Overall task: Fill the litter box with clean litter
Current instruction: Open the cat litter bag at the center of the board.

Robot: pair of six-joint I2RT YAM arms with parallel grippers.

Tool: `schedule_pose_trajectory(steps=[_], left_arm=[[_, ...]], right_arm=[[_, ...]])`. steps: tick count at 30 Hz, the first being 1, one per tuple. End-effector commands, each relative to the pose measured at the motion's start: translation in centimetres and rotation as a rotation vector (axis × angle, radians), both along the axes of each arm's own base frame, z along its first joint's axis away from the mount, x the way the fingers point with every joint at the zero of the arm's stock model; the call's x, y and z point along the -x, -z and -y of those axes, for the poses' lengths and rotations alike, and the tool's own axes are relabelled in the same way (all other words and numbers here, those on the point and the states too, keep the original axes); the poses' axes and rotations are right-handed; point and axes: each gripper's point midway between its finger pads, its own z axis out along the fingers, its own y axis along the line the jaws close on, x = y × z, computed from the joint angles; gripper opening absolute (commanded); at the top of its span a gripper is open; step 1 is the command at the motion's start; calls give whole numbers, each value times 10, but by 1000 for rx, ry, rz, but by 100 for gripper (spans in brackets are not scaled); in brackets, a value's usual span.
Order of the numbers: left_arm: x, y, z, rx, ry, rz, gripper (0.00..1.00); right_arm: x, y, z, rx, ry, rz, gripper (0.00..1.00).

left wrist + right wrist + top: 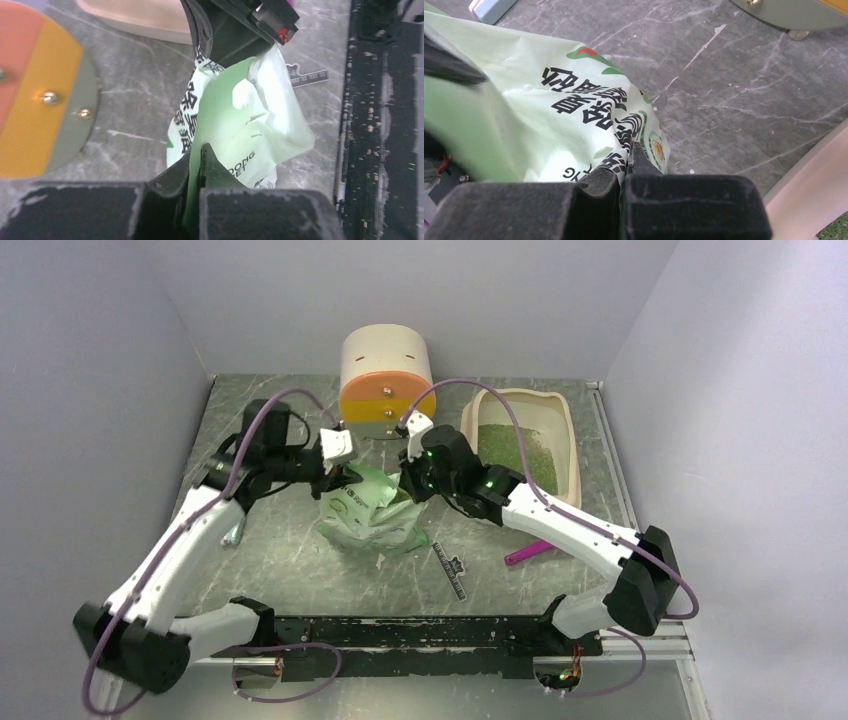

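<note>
The beige litter box (572, 440) stands at the back right, with a layer of clean litter (520, 455) in it. A green printed bag (372, 518) stands upright at the table's middle, held between both arms. My left gripper (336, 476) is shut on the bag's left top edge; in the left wrist view its jaws (196, 156) pinch the green film (240, 125). My right gripper (410, 484) is shut on the bag's right top edge (524, 115), the jaws (629, 156) clamping printed film. The box's rim (814, 170) shows at the lower right of the right wrist view.
A round beige-and-orange drawer unit (385, 385) stands just behind the bag. A magenta scoop (530, 552) lies under the right arm, a black printed strip (452, 575) lies in front of the bag, and a small grey object (235, 532) lies by the left arm. A black rail (420, 635) runs along the near edge.
</note>
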Motion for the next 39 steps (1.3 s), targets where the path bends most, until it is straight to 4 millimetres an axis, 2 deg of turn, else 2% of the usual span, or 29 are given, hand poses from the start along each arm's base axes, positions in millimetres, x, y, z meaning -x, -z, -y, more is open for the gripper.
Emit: schedule_pose_trajectory(steps=[1,2,4,7,8,10,14,16,19,21,24,28,33,39], left_arm=[[-9,-52,-11,146,-183,219,5],[-7,-60,-12,192,-215,240,5],[-3,-62,-16,254,-264,241,5],[2,-64,-22,312,-327,227,5],[2,-62,-24,320,-347,218,5],[1,-59,-29,334,-392,213,5],[-4,-69,-40,398,-492,233,5],[-6,-76,-43,426,-522,248,5],[-4,-78,-39,420,-487,243,5],[-3,-75,-35,402,-460,231,5],[-1,-75,-35,403,-457,227,5],[0,-78,-35,417,-457,234,5],[0,-80,-35,408,-453,233,5],[-1,-81,-37,397,-465,235,5]], right_arm=[[-6,-52,-11,-163,1,56,0],[-5,-52,-9,-165,4,44,2],[-2,-54,-5,-168,6,22,10],[3,-65,5,-175,23,17,29],[5,-69,9,-176,26,17,38],[8,-80,15,-174,35,19,47],[16,-93,27,-150,49,0,51],[26,-105,29,-175,8,6,50],[51,-123,22,-249,-147,47,50],[67,-125,16,-273,-266,80,50],[76,-111,9,-244,-372,88,52],[68,-87,2,-161,-419,100,53],[52,-67,-6,-51,-458,188,56],[57,-28,-9,143,-571,213,57]])
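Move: Both hands already hold the torn-open cat litter bag by its rim. The near part of that rim lies about 6 cm back from the right hand, 2 cm to its left and at its height, and from the left hand some 6 cm back, 11 cm to the right and slightly lower. From the right hand, the bag clip lies roughly 14 cm back and 9 cm right, the litter box 10 cm ahead and 25 cm right, and the drawer cabinet 20 cm ahead and 4 cm left, all well below. The right hand opens to about half, lets go of the bag's right rim and rises some 12 cm while drawing back about 6 cm, then sinks about 8 cm over the mouth, swinging nearly 30 degrees counter-clockwise, until its parted fingers straddle the near rim, one on the mouth side and one outside. The left hand keeps its pinch on the left rim and pulls it about 4 cm left and as far up, turning counter-clockwise and rolling its left side down, then holds still there. ##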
